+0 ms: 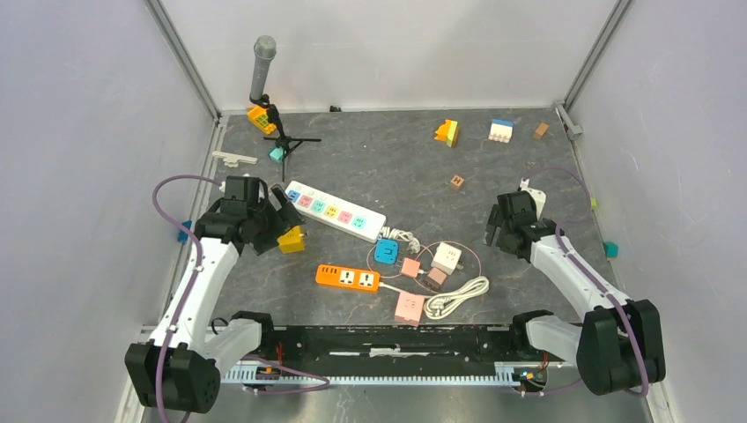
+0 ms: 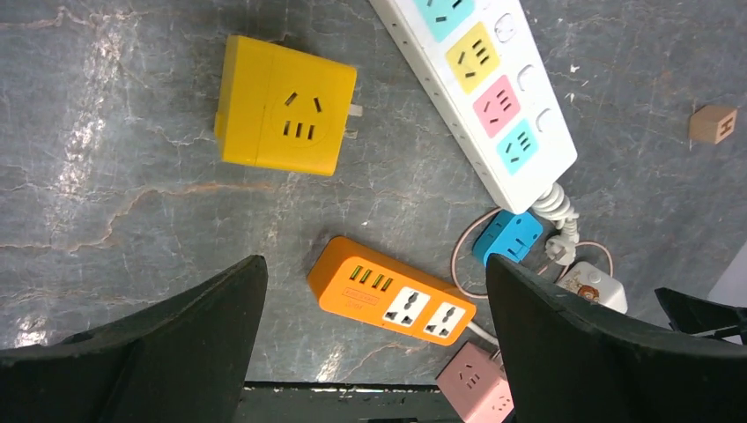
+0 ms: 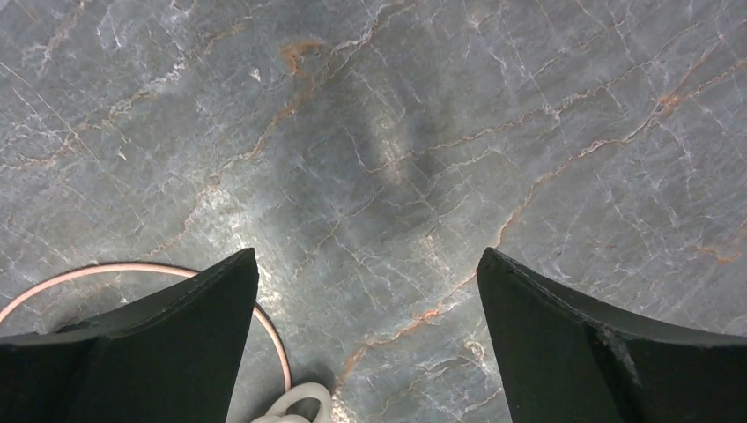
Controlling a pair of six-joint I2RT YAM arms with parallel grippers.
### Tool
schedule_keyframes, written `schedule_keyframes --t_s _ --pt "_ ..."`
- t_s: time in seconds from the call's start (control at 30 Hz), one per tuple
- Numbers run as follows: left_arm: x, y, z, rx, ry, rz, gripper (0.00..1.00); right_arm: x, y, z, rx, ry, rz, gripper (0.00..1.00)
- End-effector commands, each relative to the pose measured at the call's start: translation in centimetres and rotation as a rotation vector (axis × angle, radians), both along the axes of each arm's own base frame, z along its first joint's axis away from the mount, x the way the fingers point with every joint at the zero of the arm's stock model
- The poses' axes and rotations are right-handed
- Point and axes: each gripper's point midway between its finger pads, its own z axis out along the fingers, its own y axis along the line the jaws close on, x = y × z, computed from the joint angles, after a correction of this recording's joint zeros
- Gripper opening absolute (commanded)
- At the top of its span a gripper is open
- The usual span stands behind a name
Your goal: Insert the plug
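A yellow cube plug adapter (image 2: 282, 106), with a metal prong on its right side, lies on the grey tabletop beside the white power strip (image 2: 493, 97) with coloured sockets. In the top view the yellow adapter (image 1: 291, 239) sits just under my left gripper (image 1: 275, 222), left of the white strip (image 1: 335, 210). My left gripper (image 2: 374, 264) is open and holds nothing; the orange power strip (image 2: 392, 293) shows between its fingers. My right gripper (image 1: 495, 231) hovers at the right over bare table. It (image 3: 366, 256) is open and empty.
Blue (image 1: 386, 251), white (image 1: 447, 257) and pink (image 1: 409, 307) cube adapters and a coiled white cable (image 1: 455, 297) cluster near the orange strip (image 1: 348, 278). A microphone stand (image 1: 262, 70) and toy blocks (image 1: 447, 132) stand at the back. Walls enclose the table.
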Motion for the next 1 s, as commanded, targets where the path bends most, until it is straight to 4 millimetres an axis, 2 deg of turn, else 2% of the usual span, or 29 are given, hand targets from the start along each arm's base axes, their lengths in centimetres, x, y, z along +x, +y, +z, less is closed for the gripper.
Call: schedule_keyframes --t_s 0.0,0.23,0.43,0.67,0.8,0.97 --pt "-0.4 0.1 0.2 -0.014 0.01 0.031 1.0 0.5 0.3 1.9 0.008 -0.025 0.028 0.98" --pt "-1.2 1.3 -1.6 0.03 0.178 0.146 1.0 2.9 3.0 4.5 0.13 -0.203 0.137 0.98" --pt "-1.1 1.4 -2.8 0.001 0.303 0.299 1.0 4.0 5.4 4.9 0.191 -0.19 0.283 0.98" --pt "-0.4 0.3 -3.9 -0.119 0.405 0.481 1.0 5.1 6.2 6.4 0.185 -0.226 0.369 0.98" --pt "-0.2 0.8 -4.7 -0.138 0.426 0.604 1.0 5.3 6.8 6.8 0.191 -0.243 0.421 0.98" --pt "1.4 1.9 -4.9 -0.139 0.377 0.673 1.0 5.5 7.2 7.0 0.176 -0.246 0.464 0.98"
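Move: Ahead of the left hand by about 4 cm, some 3 cm to its left and 11 cm below it, sits the yellow cube plug. Beyond it, the white power strip's middle lies 12 cm ahead and 8 cm right of that hand; the orange power strip is 6 cm back and 12 cm right. From the right hand, the white strip's middle is roughly 40 cm left and 8 cm ahead, the white adapter 10 cm left and 4 cm back. Sinking about 5 cm towards the yellow plug, the left hand tips from a forward slant to point nearly straight down and swings some 30 degrees counter-clockwise, fingers still wide open and empty. Meanwhile the open right hand travels left and forward, rising as it goes, towards the white strip, and also turns counter-clockwise. ##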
